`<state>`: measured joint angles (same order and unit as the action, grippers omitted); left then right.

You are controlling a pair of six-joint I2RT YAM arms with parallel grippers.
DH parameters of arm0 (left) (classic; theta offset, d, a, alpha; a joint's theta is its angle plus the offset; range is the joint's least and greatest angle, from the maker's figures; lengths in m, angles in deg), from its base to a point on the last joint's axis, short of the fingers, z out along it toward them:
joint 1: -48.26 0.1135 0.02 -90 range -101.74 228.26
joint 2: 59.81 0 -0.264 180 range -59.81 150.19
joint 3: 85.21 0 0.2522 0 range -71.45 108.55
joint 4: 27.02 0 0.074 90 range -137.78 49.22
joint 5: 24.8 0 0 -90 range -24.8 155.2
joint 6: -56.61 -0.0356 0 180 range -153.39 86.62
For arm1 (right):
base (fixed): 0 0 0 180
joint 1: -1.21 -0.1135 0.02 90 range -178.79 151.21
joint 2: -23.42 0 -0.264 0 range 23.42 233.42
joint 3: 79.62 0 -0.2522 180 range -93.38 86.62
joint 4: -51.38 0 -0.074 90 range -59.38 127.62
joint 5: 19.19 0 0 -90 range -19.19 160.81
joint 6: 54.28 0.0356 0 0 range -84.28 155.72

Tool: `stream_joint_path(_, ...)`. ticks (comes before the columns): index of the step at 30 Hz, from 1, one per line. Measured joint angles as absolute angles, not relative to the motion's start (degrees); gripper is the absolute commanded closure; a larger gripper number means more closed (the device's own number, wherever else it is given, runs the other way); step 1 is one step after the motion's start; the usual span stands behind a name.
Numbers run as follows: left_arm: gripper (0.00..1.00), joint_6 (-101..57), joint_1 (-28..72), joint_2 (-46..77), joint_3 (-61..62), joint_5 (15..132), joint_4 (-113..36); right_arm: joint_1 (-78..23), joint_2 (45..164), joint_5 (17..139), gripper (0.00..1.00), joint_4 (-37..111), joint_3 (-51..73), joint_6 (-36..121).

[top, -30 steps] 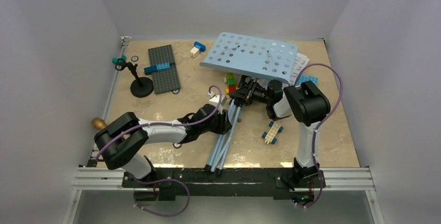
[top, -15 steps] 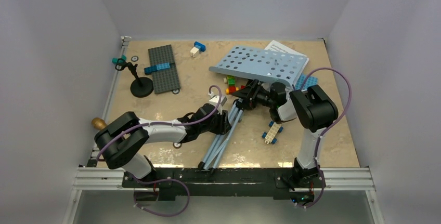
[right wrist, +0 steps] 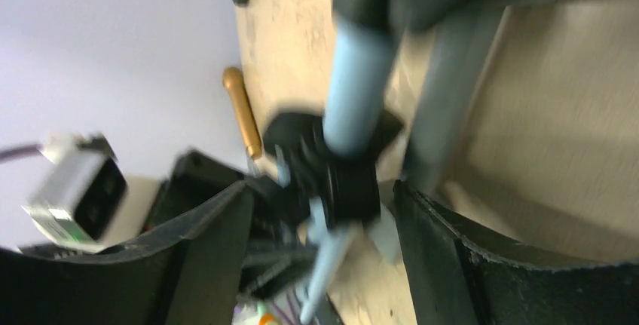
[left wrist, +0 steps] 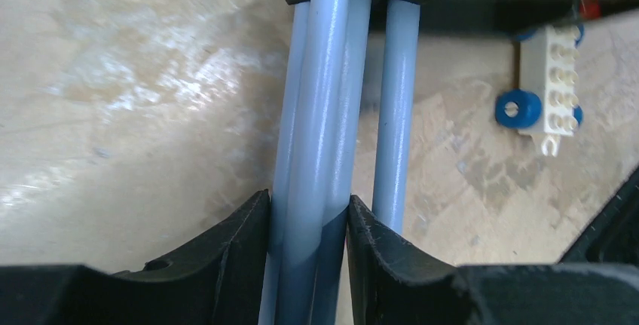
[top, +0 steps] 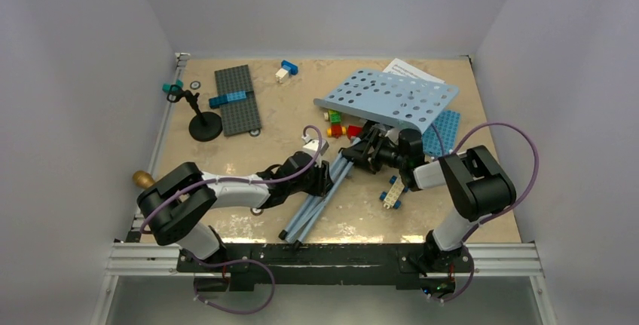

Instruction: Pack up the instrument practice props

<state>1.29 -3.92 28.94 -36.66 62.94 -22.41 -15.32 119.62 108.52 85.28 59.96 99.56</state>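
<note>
The light-blue perforated music stand tray (top: 388, 100) lies tilted at the back right, its folded tripod legs (top: 313, 208) running toward the near edge. My left gripper (top: 325, 178) is shut on the legs (left wrist: 316, 114), with its black fingers (left wrist: 233, 242) pressed on both sides of the tubes. My right gripper (top: 363, 150) stands open around the stand's black hub (right wrist: 343, 182) without touching it; this view is blurred. White sheet-music pages (top: 411, 71) peek out behind the tray. The gold microphone (top: 141, 179) lies at the left edge. The black mic stand (top: 203, 125) stands at the back left.
A grey baseplate (top: 237, 99) lies beside the mic stand and a blue baseplate (top: 444, 130) under the tray's right end. Coloured bricks (top: 339, 123) sit by the hub. A white brick with blue wheels (top: 395, 191) lies right of the legs.
My right gripper has opened and let go of the stand's hub, and its arm has swung right. The tray has sunk lower and shifted right, and the legs' feet have moved left.
</note>
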Motion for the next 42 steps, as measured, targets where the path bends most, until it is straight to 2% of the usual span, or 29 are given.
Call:
stream_joint_path(7,1.0,0.02,-1.93,28.94,-36.66,57.14,-21.42,-16.78,117.83,113.86,0.29,76.05,62.56,94.75)
stream_joint_path(15,1.0,0.07,-1.69,29.07,-36.31,56.36,-22.43,-16.78,116.78,115.39,0.29,74.17,62.72,91.6)
stream_joint_path(27,1.0,0.46,-1.69,29.79,-33.41,56.18,-23.79,-19.28,93.0,114.88,0.29,58.09,65.3,79.27)
stream_joint_path(37,1.0,0.02,-1.73,31.56,-32.12,54.43,-25.53,-19.36,79.71,111.58,0.29,46.28,66.43,71.62)
stream_joint_path(42,0.76,0.13,-1.71,32.21,-31.02,54.83,-26.15,-19.36,70.4,109.77,0.29,38.76,65.54,68.85)
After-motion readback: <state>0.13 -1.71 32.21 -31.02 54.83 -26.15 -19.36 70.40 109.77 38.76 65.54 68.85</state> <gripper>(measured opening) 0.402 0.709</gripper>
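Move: The right hand, already open, is around the folded music stand at its leg hub: the hub is about 3 cm left, 1 cm back and 2 cm below. Some 6 cm straight ahead is the red hammer head; the brick toy is 8 cm ahead and 7 cm left, the white car 13 cm back and 12 cm right, all about 5 cm lower. From the left hand, gripping the legs, the hub is roughly 10 cm ahead and 7 cm right, the hammer head 16 cm ahead and 9 cm right. Backward and slightly down at first, then backward and up, the open right hand draws away from the stand's hub, about 12 cm back in all and ending some 6 cm higher, rolling about 25 degrees as it comes free. The left hand keeps its pinch on the bundled legs and shifts them about 4 cm forward and a little left, mostly at the very start. ##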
